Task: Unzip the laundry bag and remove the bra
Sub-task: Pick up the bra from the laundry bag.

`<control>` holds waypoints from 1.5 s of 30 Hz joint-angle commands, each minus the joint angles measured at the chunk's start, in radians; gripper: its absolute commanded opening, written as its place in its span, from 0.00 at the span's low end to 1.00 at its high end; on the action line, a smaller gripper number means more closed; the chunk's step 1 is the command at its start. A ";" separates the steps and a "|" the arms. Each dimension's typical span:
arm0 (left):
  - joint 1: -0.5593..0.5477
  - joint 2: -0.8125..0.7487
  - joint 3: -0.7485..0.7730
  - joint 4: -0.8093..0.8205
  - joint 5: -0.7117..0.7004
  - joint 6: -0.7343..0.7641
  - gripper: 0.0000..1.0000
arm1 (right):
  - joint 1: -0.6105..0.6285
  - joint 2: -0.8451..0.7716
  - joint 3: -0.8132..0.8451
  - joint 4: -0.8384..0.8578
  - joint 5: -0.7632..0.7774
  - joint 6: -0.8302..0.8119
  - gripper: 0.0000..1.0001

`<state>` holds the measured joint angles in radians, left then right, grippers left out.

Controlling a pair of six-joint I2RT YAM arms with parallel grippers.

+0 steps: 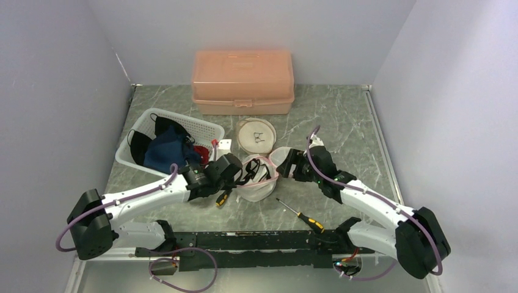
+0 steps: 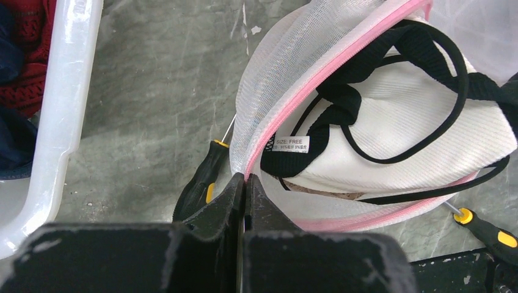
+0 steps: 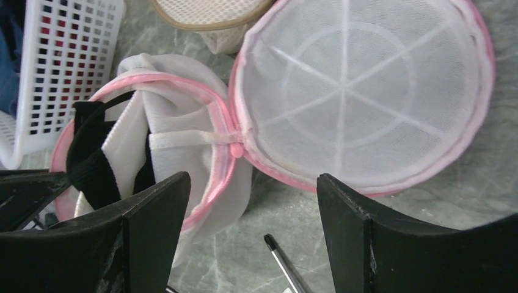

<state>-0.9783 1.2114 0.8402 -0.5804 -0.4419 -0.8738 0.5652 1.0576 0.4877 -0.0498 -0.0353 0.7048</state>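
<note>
The laundry bag (image 1: 256, 183) is white mesh with a pink zip rim and lies unzipped at the table's middle. Its round lid (image 3: 366, 91) is flipped open to the right. Inside lies the bra (image 2: 397, 122), white with black straps, also visible in the right wrist view (image 3: 131, 134). My left gripper (image 2: 245, 178) is shut on the bag's pink rim (image 2: 269, 146) at its near left side. My right gripper (image 3: 251, 178) stands open just above the table, beside the hinge between bag and lid, holding nothing.
A white basket (image 1: 204, 127) of clothes stands at the left, and a pink storage box (image 1: 243, 81) at the back. A second beige mesh bag (image 1: 256, 135) lies behind the laundry bag. One screwdriver (image 1: 300, 215) lies near the front, another (image 2: 198, 183) under my left gripper.
</note>
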 commanded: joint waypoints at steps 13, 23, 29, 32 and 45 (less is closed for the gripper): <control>0.003 -0.019 -0.031 0.061 0.002 0.007 0.03 | -0.002 0.211 0.087 0.131 -0.211 -0.002 0.61; 0.002 -0.009 -0.031 0.062 0.003 0.003 0.03 | 0.003 0.214 0.093 0.135 -0.238 -0.015 0.06; 0.002 -0.025 -0.028 0.049 -0.007 0.009 0.03 | 0.003 0.047 0.104 0.065 -0.120 -0.085 0.00; 0.002 -0.038 0.005 0.047 -0.028 0.039 0.03 | 0.004 -0.052 0.145 -0.006 -0.063 -0.148 0.00; 0.002 -0.072 0.120 0.106 -0.094 0.136 0.03 | 0.033 -0.226 0.174 -0.113 0.026 -0.255 0.00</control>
<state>-0.9783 1.1553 0.9920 -0.5037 -0.5037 -0.7544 0.5907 0.8509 0.7200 -0.1638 -0.0513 0.4728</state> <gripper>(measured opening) 0.040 0.010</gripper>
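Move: The laundry bag's right pink rim, by the zip pull, lies about 4 cm to the right hand's left, level ahead and about 1 cm below. The bra is some 10 cm left and 4 cm below that hand; the round cream bag is about 12 cm ahead, 10 cm left and 8 cm below it. The left hand already pinches the left rim; from there the right rim is about 13 cm right and 2 cm ahead, the bra 6 cm right and 3 cm ahead. Bring the right gripper about 4 cm left and slightly down onto the right rim beside the zip pull, close it there, and keep the left rim pinched and still meanwhile. Then raise both: the right some 15 cm, easing about 4 cm back right and tipping its fingers up some 30 degrees, the left about 9 cm with a little forward and right. ##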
